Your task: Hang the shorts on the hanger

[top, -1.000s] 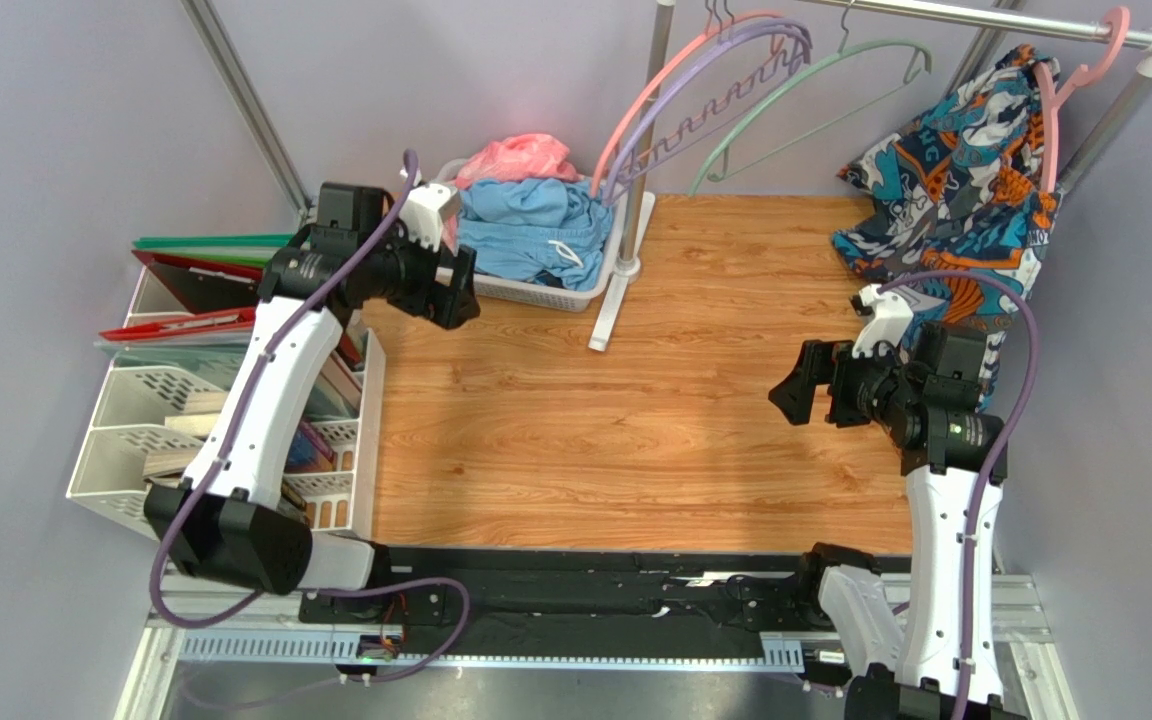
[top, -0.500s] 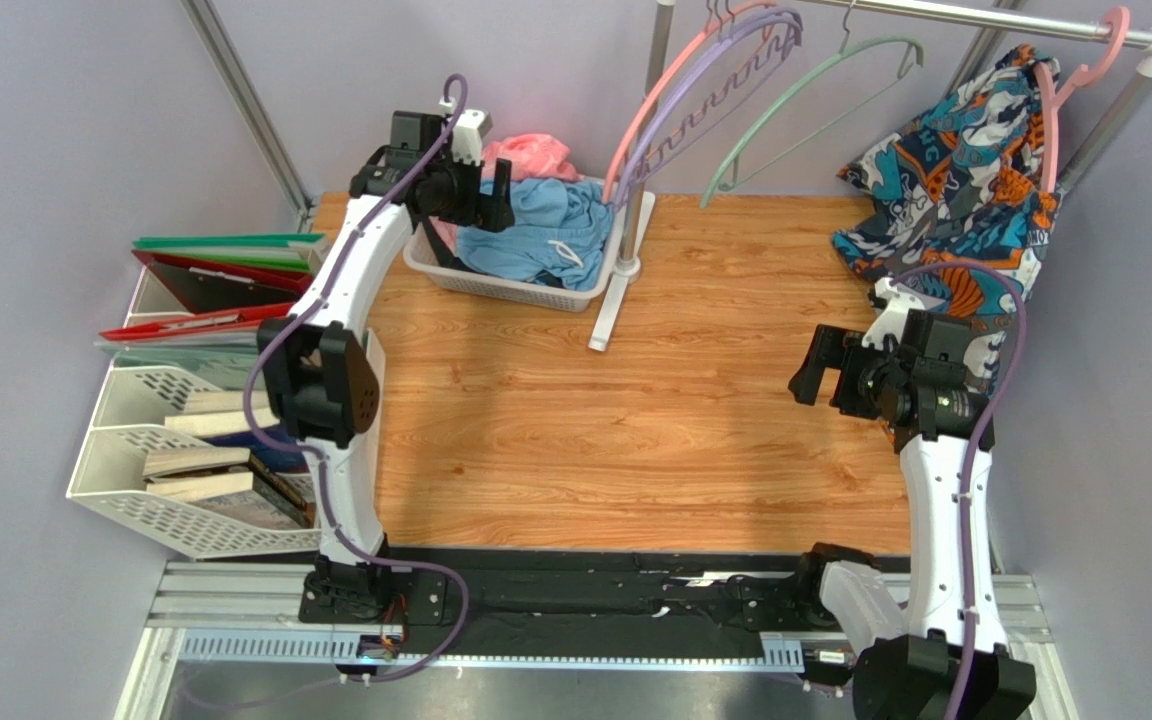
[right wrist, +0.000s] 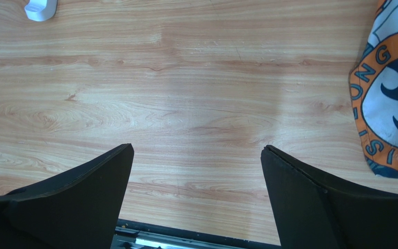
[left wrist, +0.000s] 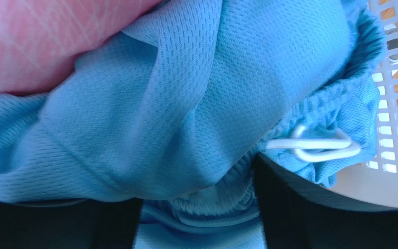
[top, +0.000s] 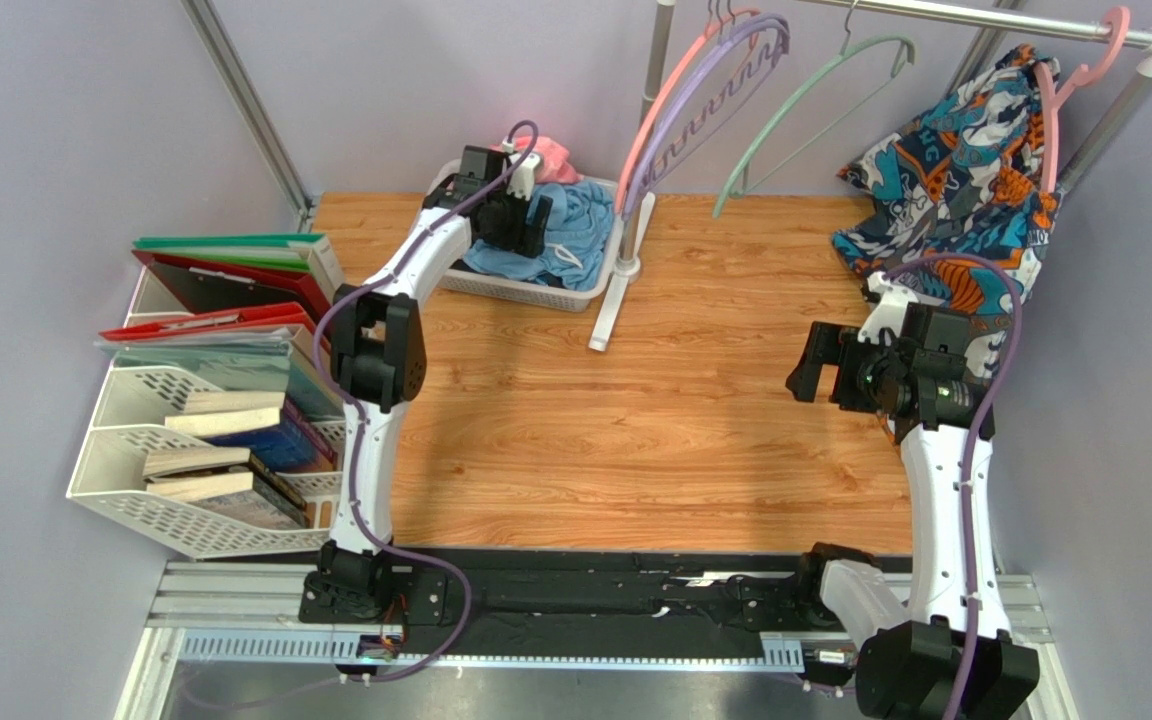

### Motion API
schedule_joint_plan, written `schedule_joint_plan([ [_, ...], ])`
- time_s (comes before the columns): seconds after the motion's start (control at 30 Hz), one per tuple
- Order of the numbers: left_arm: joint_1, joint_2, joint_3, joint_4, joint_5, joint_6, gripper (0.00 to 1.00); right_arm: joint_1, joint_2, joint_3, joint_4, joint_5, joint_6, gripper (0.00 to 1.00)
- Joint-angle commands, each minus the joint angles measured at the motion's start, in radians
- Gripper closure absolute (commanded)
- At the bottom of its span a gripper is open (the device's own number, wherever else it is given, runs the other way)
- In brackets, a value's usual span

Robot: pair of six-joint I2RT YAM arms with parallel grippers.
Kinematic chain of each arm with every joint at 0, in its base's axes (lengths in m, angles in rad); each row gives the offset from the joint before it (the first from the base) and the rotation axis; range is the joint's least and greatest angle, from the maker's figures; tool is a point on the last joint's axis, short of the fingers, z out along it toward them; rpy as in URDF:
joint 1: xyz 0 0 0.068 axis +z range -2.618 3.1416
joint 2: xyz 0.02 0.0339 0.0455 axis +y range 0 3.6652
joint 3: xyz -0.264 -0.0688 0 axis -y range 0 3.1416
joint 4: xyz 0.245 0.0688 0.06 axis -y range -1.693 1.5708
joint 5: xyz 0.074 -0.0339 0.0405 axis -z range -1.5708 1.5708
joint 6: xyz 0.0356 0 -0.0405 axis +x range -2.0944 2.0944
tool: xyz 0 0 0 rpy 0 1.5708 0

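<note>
The light blue shorts (top: 585, 228) lie crumpled in a white basket (top: 537, 290) at the back of the table. My left gripper (top: 527, 222) is down in the basket on them. In the left wrist view the shorts (left wrist: 196, 93) fill the frame, the white drawstring (left wrist: 315, 148) lies to the right, and my left gripper (left wrist: 198, 218) has its jaws apart with bunched waistband fabric between them. The mint-green hanger (top: 808, 93) hangs on the rail at the back. My right gripper (top: 815, 368) is open and empty above the bare table, as the right wrist view shows (right wrist: 196, 150).
A pink cloth (top: 552, 153) lies behind the shorts in the basket. Pink and lilac hangers (top: 687, 90) hang left of the mint one. A teal-orange patterned garment (top: 965, 165) hangs at the right. File trays with books (top: 207, 435) stand at the left. The rack's post foot (top: 608, 315) rests on the table.
My left arm has swung from the left of the basket to over it and gone down onto the shorts. My right arm has shifted only slightly.
</note>
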Motion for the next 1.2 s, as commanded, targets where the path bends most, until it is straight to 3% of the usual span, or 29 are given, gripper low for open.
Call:
schedule_joint_plan([
  [0.0,-0.003,-0.011,0.071,-0.07,0.024,0.054,0.37,0.01,-0.008,0.06,-0.017,-0.062,-0.089,0.0],
  [0.03,-0.003,-0.025,0.068,-0.084,0.045,0.064,0.46,0.011,-0.008,0.068,-0.028,-0.071,-0.095,0.0],
  [0.07,-0.003,-0.061,0.063,-0.098,0.057,0.069,0.61,0.013,-0.007,0.072,-0.036,-0.076,-0.1,0.0],
  [0.13,-0.003,-0.101,0.061,-0.15,0.103,0.081,0.74,0.016,-0.01,0.086,-0.063,-0.102,-0.13,0.0],
  [0.17,-0.003,-0.144,0.063,-0.17,0.114,0.083,0.9,0.016,-0.008,0.092,-0.073,-0.108,-0.14,0.0],
  [0.23,-0.003,-0.19,0.072,-0.224,0.134,0.08,1.0,0.017,-0.01,0.108,-0.096,-0.131,-0.166,0.0],
  [0.43,-0.005,-0.426,0.072,-0.302,0.223,0.068,1.0,0.021,-0.056,0.137,-0.126,-0.188,-0.201,0.0],
  [0.83,-0.109,-0.618,0.278,-0.486,0.286,0.071,1.0,0.021,-0.099,0.237,-0.2,-0.35,-0.256,0.0],
  [1.0,-0.201,-0.717,0.227,-0.492,0.317,0.101,1.0,0.021,-0.117,0.253,-0.217,-0.381,-0.279,0.0],
  [1.17,-0.253,-0.818,0.051,-0.48,0.326,0.14,1.0,0.021,-0.1,0.261,-0.269,-0.389,-0.313,0.0],
])
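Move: The left gripper's open fingers are down in the basket at the blue shorts, whose middle lies about 2 cm to the right and 3 cm below. From that hand, the pink cloth is some 11 cm ahead and 3 cm left, and the rack's foot is level with it, roughly 12 cm right and 7 cm below. From the right hand, the blue shorts lie around 32 cm ahead, 38 cm left and 11 cm below. Shut the left gripper on the blue shorts' waistband and lift them out of the basket, rising about 34 cm while drawing back some 26 cm and, late on, slightly right. Keep the pinch, tip the fingers upward and turn the wrist clockwise. Meanwhile raise the open, empty right gripper, easing it left and turning it counter-clockwise. ##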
